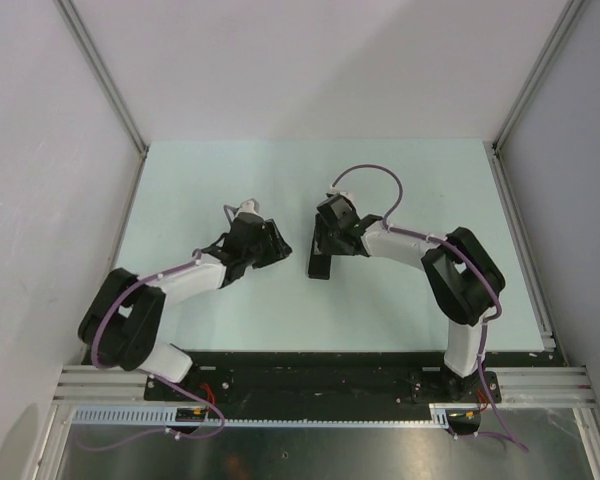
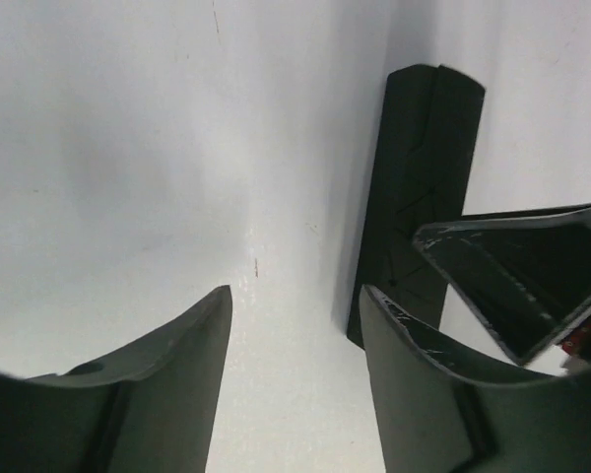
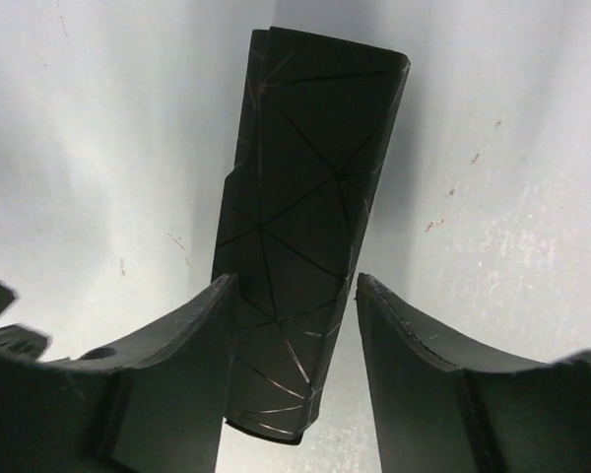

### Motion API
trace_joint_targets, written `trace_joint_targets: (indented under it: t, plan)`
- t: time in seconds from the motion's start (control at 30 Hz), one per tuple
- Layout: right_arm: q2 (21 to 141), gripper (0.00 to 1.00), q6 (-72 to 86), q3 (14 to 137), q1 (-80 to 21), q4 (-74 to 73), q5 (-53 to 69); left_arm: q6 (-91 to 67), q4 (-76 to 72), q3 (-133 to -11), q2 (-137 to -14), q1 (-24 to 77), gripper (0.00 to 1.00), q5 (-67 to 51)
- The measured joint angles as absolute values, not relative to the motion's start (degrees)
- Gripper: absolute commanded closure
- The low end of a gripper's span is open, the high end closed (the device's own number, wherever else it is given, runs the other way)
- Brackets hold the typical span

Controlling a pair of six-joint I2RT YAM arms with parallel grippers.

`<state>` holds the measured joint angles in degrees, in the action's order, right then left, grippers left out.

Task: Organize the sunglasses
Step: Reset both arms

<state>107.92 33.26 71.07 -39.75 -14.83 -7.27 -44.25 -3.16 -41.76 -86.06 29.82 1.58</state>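
Note:
No sunglasses show in any view. A black oblong case [image 1: 320, 264] with a pattern of thin lines lies closed on the table between the two arms. My right gripper [image 1: 329, 238] hovers over its far end, open. In the right wrist view the case [image 3: 305, 187] runs lengthwise between the fingers, with a gap showing beside the right fingertip [image 3: 374, 301]. My left gripper [image 1: 280, 247] stands open just left of the case with only bare table between its fingers. From the left wrist the case [image 2: 419, 187] is seen right of that gripper [image 2: 295, 301].
The pale table [image 1: 210, 180] is walled in by white panels on three sides, with metal rails at the corners. A finger of the right gripper [image 2: 512, 286] reaches into the left wrist view, close beside the left gripper.

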Motion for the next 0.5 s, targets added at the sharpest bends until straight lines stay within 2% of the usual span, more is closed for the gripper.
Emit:
trace_joint_targets:
  t: [0.17, 0.2, 0.27, 0.3, 0.33, 0.37, 0.5]
  plan:
    - [107.11, 0.23, 32.16, 71.18, -41.04, -16.69, -10.74, -43.20, -0.10, -41.65, -79.37, 29.85, 0.23, 3.92]
    - [106.63, 0.15, 31.88, 71.18, -41.15, -17.43, -11.14, -43.00, 0.62, -41.65, -77.93, 29.85, 0.21, 4.38]
    - [105.27, 0.09, 31.42, 71.20, -41.23, -18.65, -11.66, -42.35, 1.98, -41.65, -74.37, 29.85, 0.13, 5.19]
    - [104.27, 0.01, 31.22, 71.29, -41.17, -19.29, -12.08, -41.87, 2.59, -41.65, -72.62, 29.85, 0.10, 5.67]
    - [103.04, 0.01, 31.00, 71.40, -41.12, -19.86, -12.64, -41.36, 3.38, -41.65, -70.89, 29.85, 0.02, 6.00]
    - [101.67, 0.00, 30.76, 71.57, -41.12, -20.32, -13.13, -40.82, 4.21, -41.65, -69.10, 29.85, 0.00, 6.37]
    - [94.72, 0.00, 29.67, 72.31, -40.99, -22.90, -15.99, -38.57, 7.49, -41.65, -62.04, 29.85, 0.00, 7.40]
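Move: The closed black sunglasses case is the only thing on the table. It lies lengthwise, running away from the robot, almost directly under the right hand: its middle is about 1 cm farther out and 3 cm below. From the left hand the case's middle is some 8 cm to the right, about 2 cm ahead and 4 cm lower. Up and away from the closed case go both empty hands. The left is already climbing and rises some 11 cm while drawing about 3 cm left and slightly back; the right first eases a little to its right, then lifts about 9 cm off from over the case. Both tip their fingers up 10 to 15 degrees and open from about half to fully wide. ##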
